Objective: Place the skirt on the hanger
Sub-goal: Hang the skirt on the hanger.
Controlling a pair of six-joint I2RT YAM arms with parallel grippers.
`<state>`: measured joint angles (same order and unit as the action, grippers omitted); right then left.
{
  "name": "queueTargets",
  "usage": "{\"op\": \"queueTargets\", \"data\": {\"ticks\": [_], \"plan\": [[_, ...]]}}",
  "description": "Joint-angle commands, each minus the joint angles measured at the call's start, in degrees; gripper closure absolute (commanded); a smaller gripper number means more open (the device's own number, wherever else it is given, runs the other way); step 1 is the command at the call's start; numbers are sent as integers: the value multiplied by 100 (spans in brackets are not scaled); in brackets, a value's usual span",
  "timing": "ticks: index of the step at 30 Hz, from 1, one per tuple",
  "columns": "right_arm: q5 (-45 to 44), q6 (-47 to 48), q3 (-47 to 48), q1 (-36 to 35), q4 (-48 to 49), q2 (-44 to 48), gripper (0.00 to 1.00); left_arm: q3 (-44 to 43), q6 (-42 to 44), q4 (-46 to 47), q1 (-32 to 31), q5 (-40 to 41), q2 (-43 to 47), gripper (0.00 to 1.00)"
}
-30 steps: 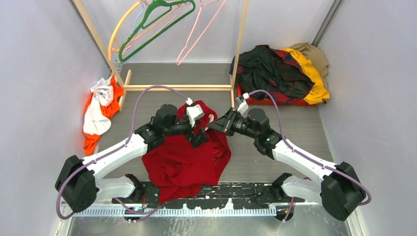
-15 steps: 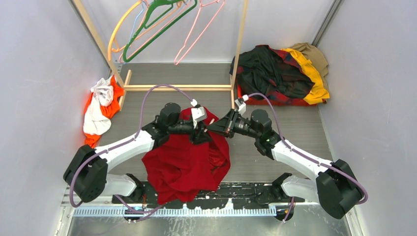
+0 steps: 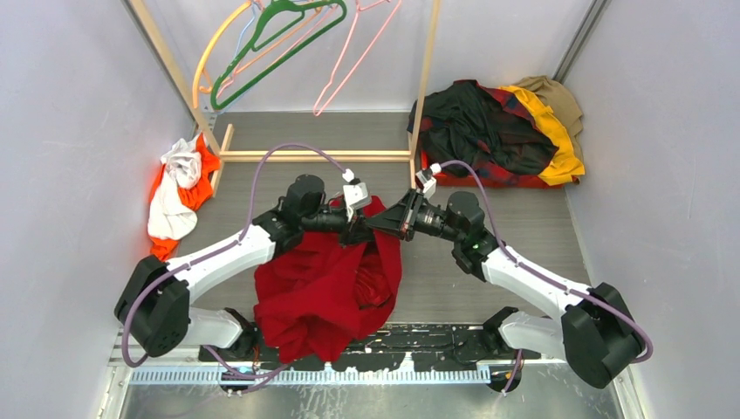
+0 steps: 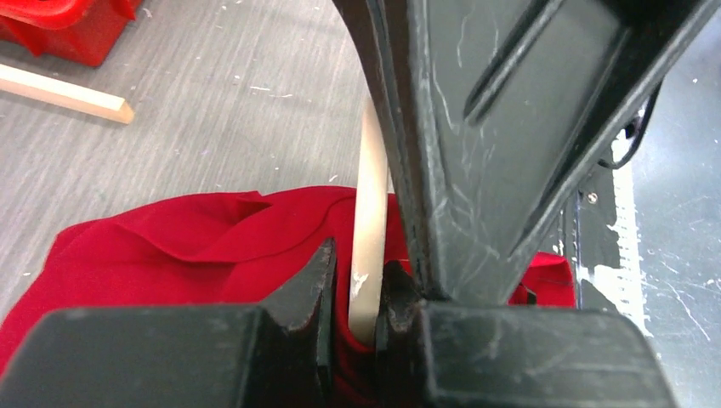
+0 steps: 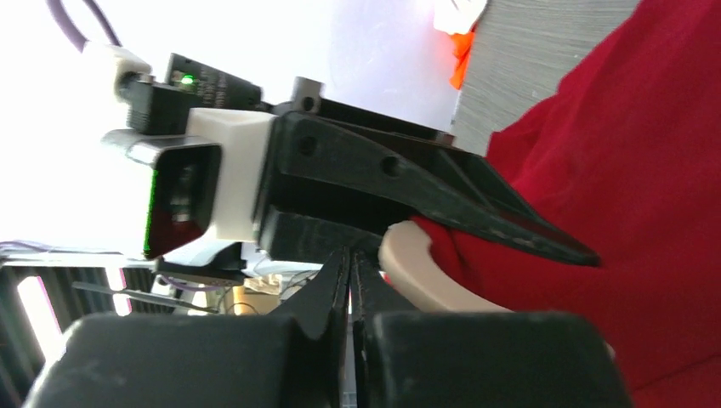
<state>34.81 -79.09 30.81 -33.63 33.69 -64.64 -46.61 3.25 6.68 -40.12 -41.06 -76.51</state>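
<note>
The bright-red skirt (image 3: 318, 292) lies bunched between the two arms, reaching the near table edge. Only a short piece of the cream hanger (image 4: 370, 221) shows; the rest is buried in the fabric. My left gripper (image 4: 361, 265) is shut on that hanger bar, with red cloth pinched in alongside it. In the top view it sits at the skirt's far edge (image 3: 356, 220). My right gripper (image 5: 349, 255) is shut with nothing between its fingers. It meets the left one tip to tip (image 3: 382, 223), and the hanger's curved end (image 5: 425, 280) lies just beside its right finger.
A wooden rack (image 3: 423, 96) stands behind, carrying a green hanger (image 3: 270, 44) and a pink hanger (image 3: 349, 57). A dark, plaid and yellow clothes pile (image 3: 502, 131) lies at back right. Orange and white garments (image 3: 179, 196) lie at the left wall.
The left gripper went from wide open to shut round the hanger bar and shifted slightly right and away. The right gripper's jaws have pressed fully together. The skirt's top edge has drawn in.
</note>
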Motion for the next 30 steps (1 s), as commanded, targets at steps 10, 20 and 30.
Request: {"op": "queueTargets", "data": {"ticks": [10, 20, 30], "plan": [[-895, 3602, 2311, 11, -5417, 1729, 54, -1304, -144, -1538, -30, 1163, 331, 100], [-2991, 4614, 2612, -2508, -6270, 1364, 54, -1674, -195, -1187, -135, 2742, -76, 100], [-7151, 6340, 3189, -5194, -5905, 195, 33, -1730, 97, -1101, -366, 4273, -543, 100]]}}
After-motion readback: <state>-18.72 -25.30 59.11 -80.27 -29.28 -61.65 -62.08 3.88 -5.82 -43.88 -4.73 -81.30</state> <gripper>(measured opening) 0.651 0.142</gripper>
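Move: The skirt's near, right-hand side, where its open waist sags, lies some 11 cm back from the right hand, about 2 cm to its left and 7 cm lower. The hanger's hook, gripped by the left fingers, is 2 cm ahead and 3 cm below the right hand. From the left hand, which still holds hanger and cloth, the rack's foot bar stands about 17 cm ahead, 10 cm left, 17 cm below; that skirt side is about 10 cm back and 3 cm right. The left hand keeps its pinch on hanger and skirt and carries them some 9 cm forward towards the rack, rising about 4 cm before sinking a little and turning counter-clockwise. The right fingers open and come away up over the hook and rightwards, then swing about 11 cm back overall and down to the skirt's near side, tips turning down some 50 degrees around a fold. ##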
